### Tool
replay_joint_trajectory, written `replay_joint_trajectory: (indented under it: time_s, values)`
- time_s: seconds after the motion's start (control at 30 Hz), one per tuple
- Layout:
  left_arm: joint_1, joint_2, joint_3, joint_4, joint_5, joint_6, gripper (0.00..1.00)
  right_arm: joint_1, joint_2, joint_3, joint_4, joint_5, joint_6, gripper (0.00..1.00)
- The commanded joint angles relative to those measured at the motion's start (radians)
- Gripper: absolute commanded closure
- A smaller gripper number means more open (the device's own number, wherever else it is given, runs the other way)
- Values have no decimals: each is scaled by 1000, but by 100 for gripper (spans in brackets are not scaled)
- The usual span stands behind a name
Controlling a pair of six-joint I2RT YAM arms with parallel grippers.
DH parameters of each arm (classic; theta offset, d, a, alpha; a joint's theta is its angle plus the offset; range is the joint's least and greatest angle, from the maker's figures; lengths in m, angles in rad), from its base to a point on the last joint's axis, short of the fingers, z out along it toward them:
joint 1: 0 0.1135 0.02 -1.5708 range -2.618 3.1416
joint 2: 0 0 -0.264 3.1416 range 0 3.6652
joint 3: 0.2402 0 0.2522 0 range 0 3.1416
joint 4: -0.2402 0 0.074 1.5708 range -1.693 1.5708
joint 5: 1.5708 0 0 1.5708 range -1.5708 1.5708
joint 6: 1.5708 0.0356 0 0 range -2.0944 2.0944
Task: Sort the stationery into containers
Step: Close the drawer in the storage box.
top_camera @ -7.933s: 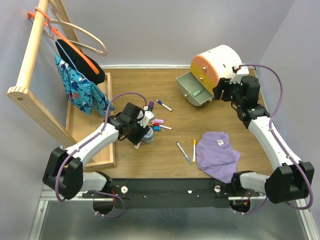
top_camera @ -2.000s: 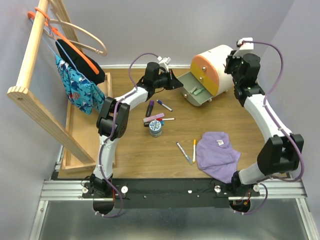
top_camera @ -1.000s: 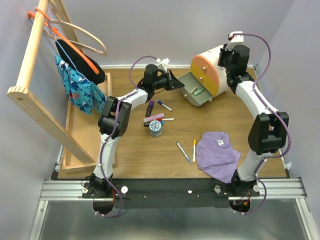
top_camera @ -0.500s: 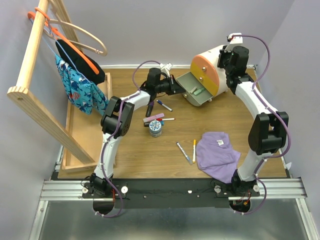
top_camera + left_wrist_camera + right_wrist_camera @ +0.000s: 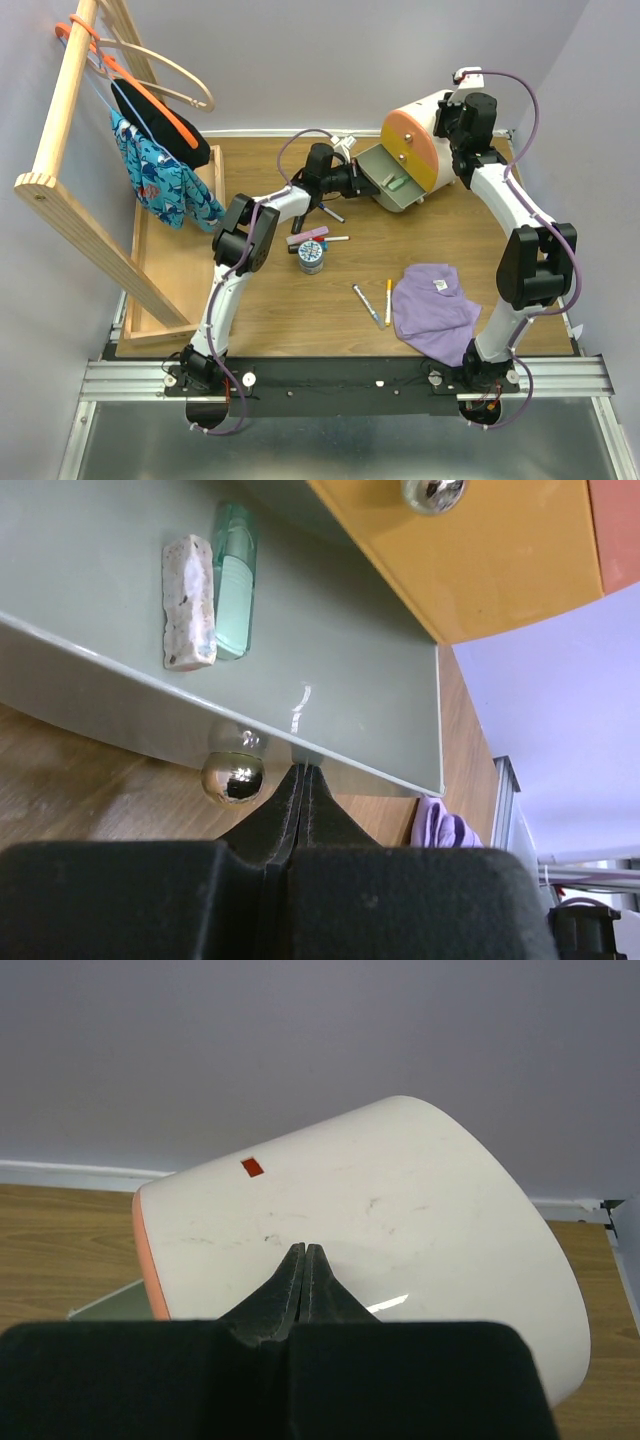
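Observation:
The cream drawer unit lies at the back right, with its orange face, a yellow drawer front and an open grey drawer. A whitish eraser and a green piece lie inside that drawer. My left gripper is shut and empty, its tips against the drawer's front wall beside the metal knob. My right gripper is shut and rests on the unit's cream shell. On the table lie a pink bar, a patterned jar, a white pen and several more pens.
A purple cloth lies at the front right. A long wooden tray and a wooden rack with hangers and clothes stand along the left side. The left arm spans above the pens near the drawer.
My left gripper has moved right, from a little short of the open drawer to its front wall. The right arm stays on the unit's shell.

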Motion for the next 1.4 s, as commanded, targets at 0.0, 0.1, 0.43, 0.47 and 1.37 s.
replay_joint_trajectory:
  time_s: [0.0,0.1,0.43,0.47,1.37]
  values:
    - [-21,43,76,24,-16,-3,100,-7,24,-10,-15,-19,10,99]
    - [-30,66,122,18,-42,6,100,-5,22,-16,-17,-20,38,99]
    - [-70,135,246,-25,-179,52,80,-5,43,-13,-20,-31,49,99]
    - [-73,138,249,-25,-185,54,75,-5,45,-8,-20,-33,50,99]
    - [-112,251,409,-51,-326,121,37,-7,77,-4,-37,-54,55,99]
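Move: The open lower drawer of the storage box has its middle about 3 cm ahead of the left hand, 5 cm to its right and 2 cm below. Its round knob is roughly 2 cm straight ahead, level with the hand. Inside lies the white eraser, about 3 cm ahead and 4 cm right. The closed yellow drawer sits some 5 cm ahead, 8 cm right and 5 cm higher. From the right hand, the open drawer lies about 6 cm back, 13 cm left and 20 cm below. The lower drawer's front, with the left hand's closed fingertips already set against it beside the knob, is pushed in towards the box. The hand goes right and somewhat forward, about 8 cm in all, quickly at first and then more slowly. Partway the fingers begin to spread to well over half open, still at the front panel, while the wrist rolls roughly 10 degrees, its forward side rising. ##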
